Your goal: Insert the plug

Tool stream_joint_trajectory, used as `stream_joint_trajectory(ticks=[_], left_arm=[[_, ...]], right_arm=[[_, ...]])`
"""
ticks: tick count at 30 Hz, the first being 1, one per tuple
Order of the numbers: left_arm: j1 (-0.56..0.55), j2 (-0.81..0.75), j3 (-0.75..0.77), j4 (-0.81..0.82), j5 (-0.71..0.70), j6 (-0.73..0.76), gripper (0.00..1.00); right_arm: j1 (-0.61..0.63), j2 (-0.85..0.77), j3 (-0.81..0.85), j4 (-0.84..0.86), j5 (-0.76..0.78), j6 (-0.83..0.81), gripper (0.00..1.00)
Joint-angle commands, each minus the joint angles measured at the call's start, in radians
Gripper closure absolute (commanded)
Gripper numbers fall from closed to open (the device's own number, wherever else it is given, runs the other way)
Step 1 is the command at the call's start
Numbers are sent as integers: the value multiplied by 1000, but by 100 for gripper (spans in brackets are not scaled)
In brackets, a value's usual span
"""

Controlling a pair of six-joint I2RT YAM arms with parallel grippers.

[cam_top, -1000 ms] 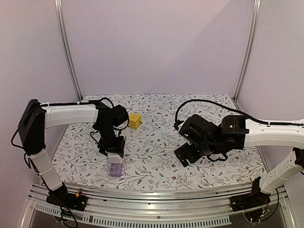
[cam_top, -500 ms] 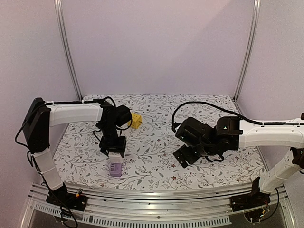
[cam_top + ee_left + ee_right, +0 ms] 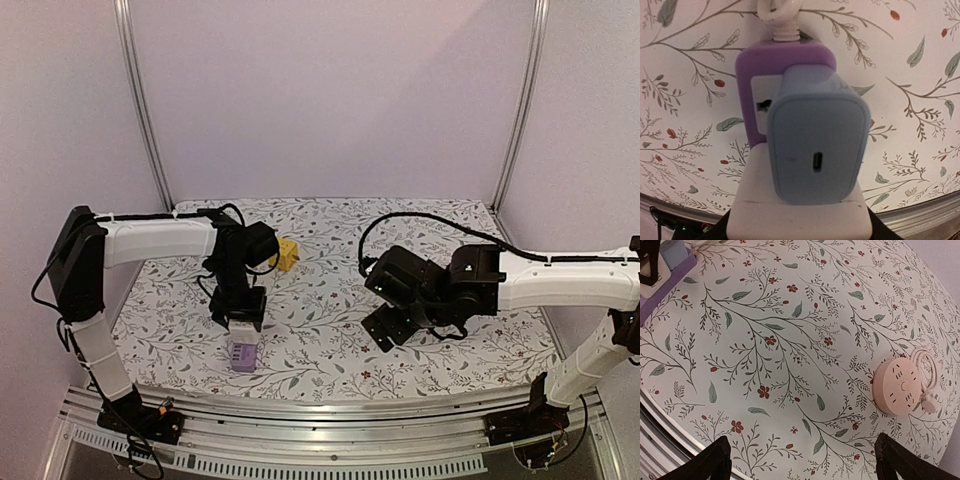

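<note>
In the left wrist view the blue plug (image 3: 817, 150), its USB port facing the camera, rests on a white block (image 3: 800, 220) and presses against the white slotted face of the purple socket block (image 3: 782, 55). My left gripper (image 3: 240, 312) (image 3: 800, 232) shows only as black finger edges on either side of the white block and looks shut on it. In the top view the purple socket (image 3: 243, 356) lies just in front of this gripper. My right gripper (image 3: 385, 328) (image 3: 805, 462) is open and empty, hovering over the bare cloth mid-table.
A yellow socket cube (image 3: 286, 254) sits behind the left gripper. A round pink power strip (image 3: 900, 387) with a coiled white cord lies under the right arm. The table's front rail (image 3: 320, 405) is close to the purple socket.
My right arm has moved a little left toward the table's middle. My left arm shifted slightly and then held still over the purple socket.
</note>
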Motion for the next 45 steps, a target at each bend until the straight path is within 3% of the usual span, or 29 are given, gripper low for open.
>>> stream_joint_trajectory(ticks=[1,4,8,12,31,38,45], left_arm=[[15,127,-169,66,-183,34,65],[14,88,-174,63,-174,47,45],[14,25,-164,39,-174,46,27],[14,-49,-126,-2,-160,47,1],[19,-285,270,-267,-159,130,0],[20,-340,394,-285,-133,193,0],[13,-416,361,-253,-60,197,0]], right_arm=[[3,7,27,-13,23,3,1],[3,2,34,-17,26,5,1],[3,0,46,-23,30,-1,1],[3,1,58,-27,28,-9,1],[-27,11,85,-36,19,-20,1],[-212,14,88,-110,-67,58,1],[-479,53,89,-187,-164,132,1]])
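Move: The left hand still grips the white plug, which stands on the purple power strip; the strip's middle is about 4 cm below the left hand and 1 cm ahead. The blue plug sits about 5 cm ahead and 1 cm right of the left hand, and the yellow cube some 24 cm ahead and 9 cm right. From the right hand, the round pink socket lies about 17 cm ahead, 14 cm right and 14 cm below, its pink plug 7 cm farther right and 3 cm beyond. Leftward about 4 cm and dipping some 2 cm, the left hand spreads its fingers wide to release the white plug. It then climbs straight away from the strip, roughly 23 cm, easing slightly forward and back to the right as its fingertips tip forward some 30 degrees. The right hand, fingers wide open, creeps up a little, then sweeps about 8 cm forward and 9 cm right towards the round pink socket, turning clockwise. ##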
